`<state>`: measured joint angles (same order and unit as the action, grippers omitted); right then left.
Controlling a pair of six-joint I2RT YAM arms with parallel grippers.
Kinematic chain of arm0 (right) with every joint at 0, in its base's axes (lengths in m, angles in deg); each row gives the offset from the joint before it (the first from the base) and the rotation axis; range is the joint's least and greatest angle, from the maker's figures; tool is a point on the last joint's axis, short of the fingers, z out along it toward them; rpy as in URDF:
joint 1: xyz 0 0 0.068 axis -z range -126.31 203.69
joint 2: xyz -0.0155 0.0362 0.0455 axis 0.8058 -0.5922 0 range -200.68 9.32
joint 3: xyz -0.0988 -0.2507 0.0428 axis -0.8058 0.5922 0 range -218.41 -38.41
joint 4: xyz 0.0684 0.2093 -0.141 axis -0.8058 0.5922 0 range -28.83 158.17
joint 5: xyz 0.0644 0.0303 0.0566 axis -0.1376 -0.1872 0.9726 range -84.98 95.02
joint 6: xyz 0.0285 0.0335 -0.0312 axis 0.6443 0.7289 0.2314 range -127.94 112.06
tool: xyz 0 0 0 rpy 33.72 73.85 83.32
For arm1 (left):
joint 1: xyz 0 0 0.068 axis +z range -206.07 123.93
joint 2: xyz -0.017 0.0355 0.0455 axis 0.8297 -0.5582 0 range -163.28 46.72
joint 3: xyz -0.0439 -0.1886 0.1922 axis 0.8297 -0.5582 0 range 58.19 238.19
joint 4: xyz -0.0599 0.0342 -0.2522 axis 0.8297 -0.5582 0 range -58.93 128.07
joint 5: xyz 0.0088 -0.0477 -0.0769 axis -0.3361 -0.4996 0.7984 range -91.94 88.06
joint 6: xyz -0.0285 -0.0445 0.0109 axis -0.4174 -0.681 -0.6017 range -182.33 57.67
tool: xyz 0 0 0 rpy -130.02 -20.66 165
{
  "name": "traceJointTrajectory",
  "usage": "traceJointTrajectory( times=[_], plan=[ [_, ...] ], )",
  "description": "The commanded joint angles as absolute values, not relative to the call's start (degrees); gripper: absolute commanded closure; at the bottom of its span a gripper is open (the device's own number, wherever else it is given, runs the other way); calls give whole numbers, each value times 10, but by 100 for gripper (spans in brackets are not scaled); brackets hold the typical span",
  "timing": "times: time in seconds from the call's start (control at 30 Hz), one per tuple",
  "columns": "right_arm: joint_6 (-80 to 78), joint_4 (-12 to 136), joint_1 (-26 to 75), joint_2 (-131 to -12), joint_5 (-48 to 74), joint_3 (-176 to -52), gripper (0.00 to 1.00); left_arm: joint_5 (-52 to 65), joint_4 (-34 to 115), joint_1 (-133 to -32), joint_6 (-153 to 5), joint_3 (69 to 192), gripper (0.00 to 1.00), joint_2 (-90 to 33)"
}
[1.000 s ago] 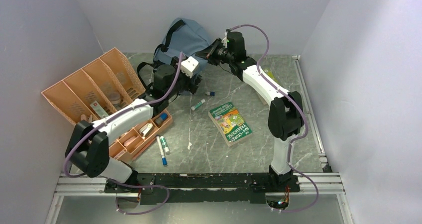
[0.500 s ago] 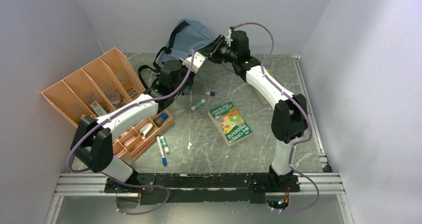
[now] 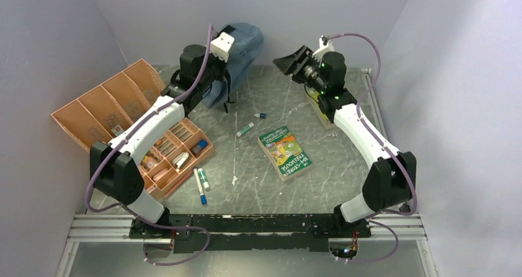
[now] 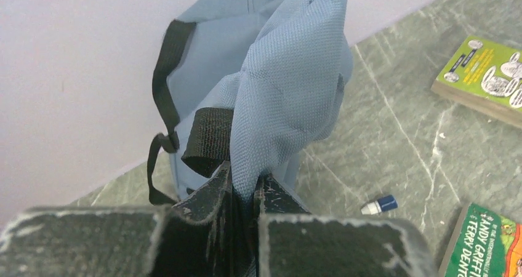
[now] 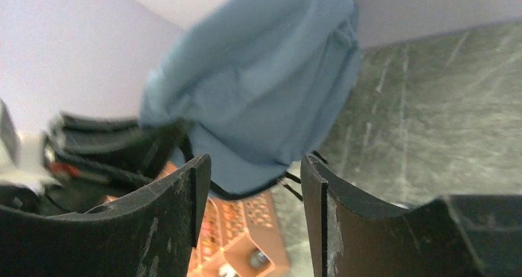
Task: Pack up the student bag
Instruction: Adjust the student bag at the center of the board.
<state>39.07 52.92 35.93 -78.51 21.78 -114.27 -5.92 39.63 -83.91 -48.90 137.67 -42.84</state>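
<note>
The student bag, grey-blue with black straps, hangs lifted off the table at the back, against the wall. My left gripper is shut on a fold of its fabric. In the left wrist view the cloth is pinched between the jaws of this gripper, beside a black strap. My right gripper stands open to the right of the bag, apart from it. The right wrist view shows the bag beyond the spread jaws of that gripper, which have nothing between them.
A green book lies mid-table, with a marker and a blue cap behind it. Another book lies under the right arm. An orange file rack and compartment tray sit left, two markers in front.
My left gripper has shut on the bag and lifted it up and back toward the wall. My right gripper has let go of the bag, opened and drawn back to the right.
</note>
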Motion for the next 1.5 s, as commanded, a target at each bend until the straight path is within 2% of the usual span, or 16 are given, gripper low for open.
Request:
traceJointTrajectory(
  times=[0.0, 0.47, 0.67, 0.93, 1.17, 1.47],
  plan=[
    [284, 486, 357, -742, 207, -1076, 41, 12, 403, -828, -505, 1469, 94, -457],
    [267, 493, 357, -681, 253, -954, 45, 75, 389, -806, -618, 1668, 95, -554],
    [257, 512, 357, -657, 232, -925, 45, 101, 434, -801, -728, 1660, 95, -560],
    [253, 521, 357, -647, 219, -899, 43, 168, 609, -718, -966, 1526, 95, -535],
    [265, 515, 357, -639, 213, -873, 42, 198, 640, -722, -1013, 1607, 95, -583],
    [266, 523, 357, -636, 210, -870, 42, 156, 679, -766, -1003, 1644, 95, -620]
  ],
)
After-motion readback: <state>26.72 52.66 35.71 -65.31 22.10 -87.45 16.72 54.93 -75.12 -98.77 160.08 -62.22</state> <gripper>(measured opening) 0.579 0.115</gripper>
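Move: The left hand already pinches the bag, whose body bulges about 6 cm ahead and 5 cm to its right, some 8 cm lower; the board's centre is about 6 cm back, 8 cm right and 31 cm below. From that hand the green glue stick lies 3 cm back, 7 cm right, and the small blue-capped bottle 3 cm ahead, 14 cm right, both on the board. From the empty right hand the bag is roughly 5 cm ahead and 13 cm left. Left hand keeps pinching the bag, lifting it forward and up about 10 cm, rolling left-side-down; open right hand sinks back. ##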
